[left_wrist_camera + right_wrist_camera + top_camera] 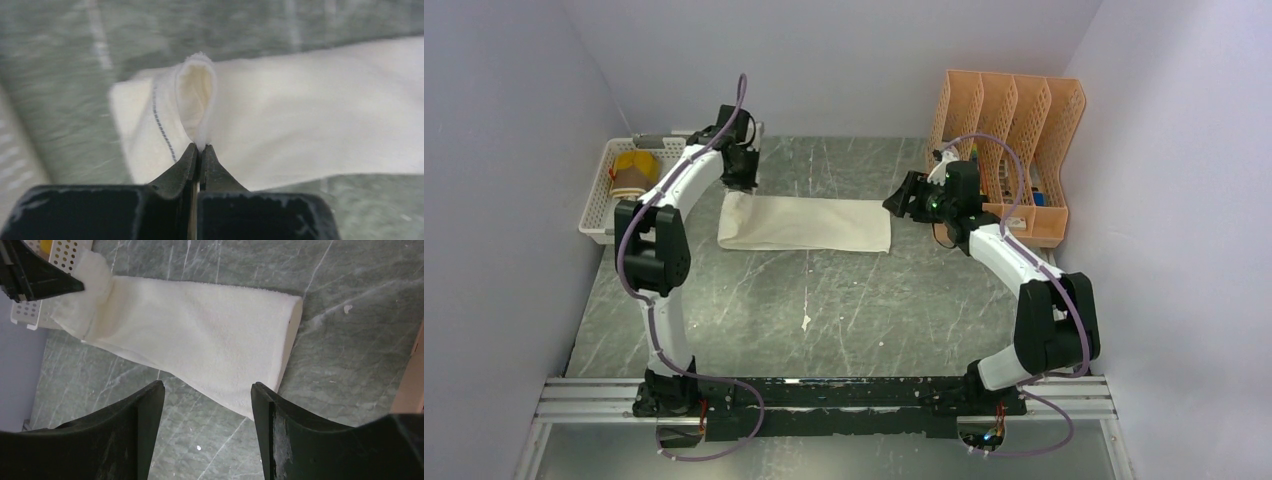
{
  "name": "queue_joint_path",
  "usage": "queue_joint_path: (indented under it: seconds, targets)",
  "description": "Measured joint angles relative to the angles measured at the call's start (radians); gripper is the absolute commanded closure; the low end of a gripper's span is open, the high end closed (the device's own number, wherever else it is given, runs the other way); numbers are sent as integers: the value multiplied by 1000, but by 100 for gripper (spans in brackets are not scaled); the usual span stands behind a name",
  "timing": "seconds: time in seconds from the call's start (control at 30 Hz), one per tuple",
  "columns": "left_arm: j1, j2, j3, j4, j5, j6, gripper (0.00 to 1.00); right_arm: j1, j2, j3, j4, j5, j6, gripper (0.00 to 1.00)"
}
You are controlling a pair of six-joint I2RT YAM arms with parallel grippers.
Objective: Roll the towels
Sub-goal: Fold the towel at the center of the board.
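A cream-white towel (809, 222) lies folded in a long strip on the marble table. My left gripper (742, 185) is shut on the middle of its left end and holds that part pinched up in a small loop (196, 100) above the fingertips (200, 148). My right gripper (894, 203) hovers at the strip's right end, open, with nothing between its fingers (207, 385); the towel's near right corner (245, 390) lies just beyond them. The mustard-yellow and brown towel (634, 172) sits rolled in the basket at the left.
A white perforated basket (594, 215) stands at the table's left edge, close behind the left arm. An orange slotted file organizer (1009, 130) stands at the back right, beside the right arm. Grey walls close in both sides.
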Motion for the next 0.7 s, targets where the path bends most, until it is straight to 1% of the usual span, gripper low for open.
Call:
queue_joint_path:
  seconds: [0.13, 0.23, 0.3, 0.5, 0.6, 0.7]
  targets:
    - [-39, 29, 5, 31, 207, -80, 93, 0, -9, 0, -15, 2, 1, 34]
    - [-81, 56, 16, 105, 381, -152, 93, 0, -21, 1, -27, 6, 4, 34]
    - [-116, 78, 23, 153, 452, -200, 93, 0, -35, 1, -34, 12, 8, 34]
    - [-245, 176, 59, 293, 550, -330, 93, 0, -101, 1, -53, 34, 13, 34]
    - [-292, 228, 59, 401, 588, -417, 93, 0, -138, 0, -64, 48, 13, 33]
    - [-314, 278, 60, 502, 621, -496, 93, 0, -172, -6, -72, 63, 13, 33]
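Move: The left gripper already holds the towel's free end up. The towel's right end lies about 34 cm to its right, 5 cm back and 9 cm below. The white basket stands some 30 cm to its left and 3 cm farther out; the orange organizer, some 57 cm to its right and 5 cm ahead. From the idle right gripper the towel's right end is almost straight below, about 13 cm down, 1 cm ahead and 1 cm left. Sweep the left gripper about 29 cm to the right over the lying towel towards its right end, keeping the pinch on the free end, and sink a little late on. Roll the hand some 45 degrees on the way, its left side dropping, with a slight clockwise turn. Raise the right gripper about 5 cm, clear of the towel, fingers still open. ##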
